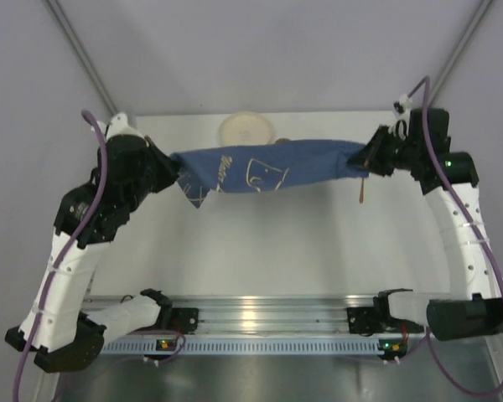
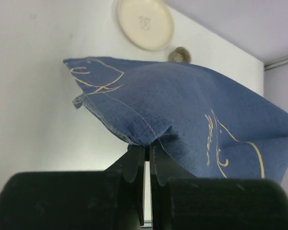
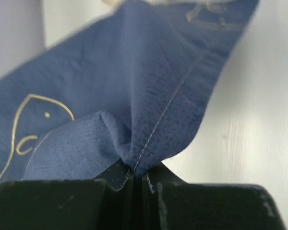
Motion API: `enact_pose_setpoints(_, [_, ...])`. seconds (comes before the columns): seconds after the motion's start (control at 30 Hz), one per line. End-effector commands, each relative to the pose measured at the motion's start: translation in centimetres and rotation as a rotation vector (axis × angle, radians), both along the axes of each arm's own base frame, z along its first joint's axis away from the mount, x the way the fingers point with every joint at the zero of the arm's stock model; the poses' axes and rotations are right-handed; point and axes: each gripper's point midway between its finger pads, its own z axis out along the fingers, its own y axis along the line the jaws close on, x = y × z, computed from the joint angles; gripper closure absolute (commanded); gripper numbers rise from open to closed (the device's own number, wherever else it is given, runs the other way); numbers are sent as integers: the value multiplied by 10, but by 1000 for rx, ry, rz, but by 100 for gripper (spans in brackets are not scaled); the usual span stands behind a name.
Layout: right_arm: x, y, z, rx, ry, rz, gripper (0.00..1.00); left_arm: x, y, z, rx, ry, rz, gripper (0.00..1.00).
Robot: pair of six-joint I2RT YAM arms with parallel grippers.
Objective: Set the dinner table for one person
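A blue cloth (image 1: 268, 167) with cream fish outlines hangs stretched in the air above the white dinner table (image 1: 260, 251). My left gripper (image 1: 174, 177) is shut on the cloth's left end, and the right gripper (image 1: 365, 159) is shut on its right end. The left wrist view has the cloth (image 2: 192, 105) bunched where my left gripper (image 2: 148, 148) pinches it. The right wrist view shows a seam of the cloth (image 3: 134, 96) caught in my right gripper (image 3: 134, 173). A cream plate (image 1: 245, 127) lies on the table behind the cloth, and the plate (image 2: 145, 23) shows in the left wrist view too.
A small round brownish object (image 2: 179, 55) sits next to the plate at the back. A thin reddish-brown stick-like thing (image 1: 365, 191) hangs or lies below the right gripper. A ribbed aluminium rail (image 1: 260, 314) runs along the near edge between the arm bases.
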Motion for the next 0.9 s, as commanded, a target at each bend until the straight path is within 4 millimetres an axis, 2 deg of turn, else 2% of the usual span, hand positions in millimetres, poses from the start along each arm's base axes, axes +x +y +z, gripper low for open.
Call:
enact_pose_setpoints(0.0, [-45, -10, -80, -36, 166, -19, 100, -40, 19, -102, 45, 228, 39, 100])
enact_pose_setpoints(0.03, [-61, -10, -88, -32, 162, -12, 100, -54, 22, -124, 42, 281, 43, 100])
enact_pose_setpoints(0.07, [-79, -11, -130, -38, 258, -9, 100, -71, 29, -133, 9, 277, 47, 100])
enact_pose_setpoints(0.1, [-89, -12, -146, -42, 287, -10, 100, -85, 33, -173, 10, 368, 71, 100])
enact_pose_setpoints(0.17, [-109, -13, -168, -34, 310, -6, 100, -110, 35, -194, -53, 397, 59, 100])
enact_pose_setpoints(0.2, [-124, -13, -196, -38, 378, 1, 100, -118, 34, -217, -69, 445, 67, 100])
enact_pose_setpoints(0.23, [-130, -13, -204, -33, 382, 1, 92, -124, 33, -224, -90, 459, 63, 84])
enact_pose_setpoints(0.27, [-140, -13, -223, -33, 435, 4, 86, -132, 32, -229, -120, 467, 53, 69])
enact_pose_setpoints(0.3, [-143, -12, -227, -32, 449, 12, 77, -136, 31, -238, -136, 492, 63, 59])
enact_pose_setpoints(0.33, [-146, -13, -233, -39, 468, 13, 47, -138, 30, -241, -142, 502, 61, 2])
enact_pose_setpoints(0.37, [-147, -14, -235, -46, 476, 13, 36, -139, 28, -242, -152, 508, 54, 1])
enact_pose_setpoints(0.43, [-146, -18, -234, -73, 480, 4, 20, -137, 26, -238, -154, 505, 49, 2])
enact_pose_setpoints(0.47, [-142, -20, -227, -84, 462, -5, 17, -135, 25, -238, -145, 517, 49, 2])
enact_pose_setpoints(0.53, [-137, -26, -221, -111, 447, -27, 15, -129, 24, -227, -139, 493, 42, 2])
enact_pose_setpoints(0.6, [-127, -26, -205, -113, 401, -33, 15, -120, 24, -218, -121, 473, 48, 2])
enact_pose_setpoints(0.7, [-112, -21, -194, -93, 363, -22, 15, -109, 25, -216, -89, 461, 68, 1])
enact_pose_setpoints(0.83, [-92, -15, -188, -73, 357, -12, 17, -74, 31, -216, 7, 416, 133, 2])
enact_pose_setpoints(0.87, [-86, -12, -182, -71, 339, -6, 17, -63, 30, -222, 46, 438, 148, 1])
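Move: Both hands hold the near corners of the blue cloth up in the air. The near table edge, where those corners go, is about 19 cm back, 5 cm left and 40 cm below the left hand; from the right hand it is 23 cm back, 6 cm right and 33 cm down. On the table, the plate lies some 33 cm ahead and 13 cm right of the left hand. The fork lies about 17 cm ahead and 9 cm right of the right hand. Still pinching the cloth's near corners at first, both hands sweep quickly down and back together, each about 24 cm down and some 15 cm back, fingertips tipping down about 30 degrees. As the sweep bottoms out, well above the table, both grippers open wide and let go of the cloth. Then they ease forward 4 to 5 cm, the right also rising about 4 cm. ##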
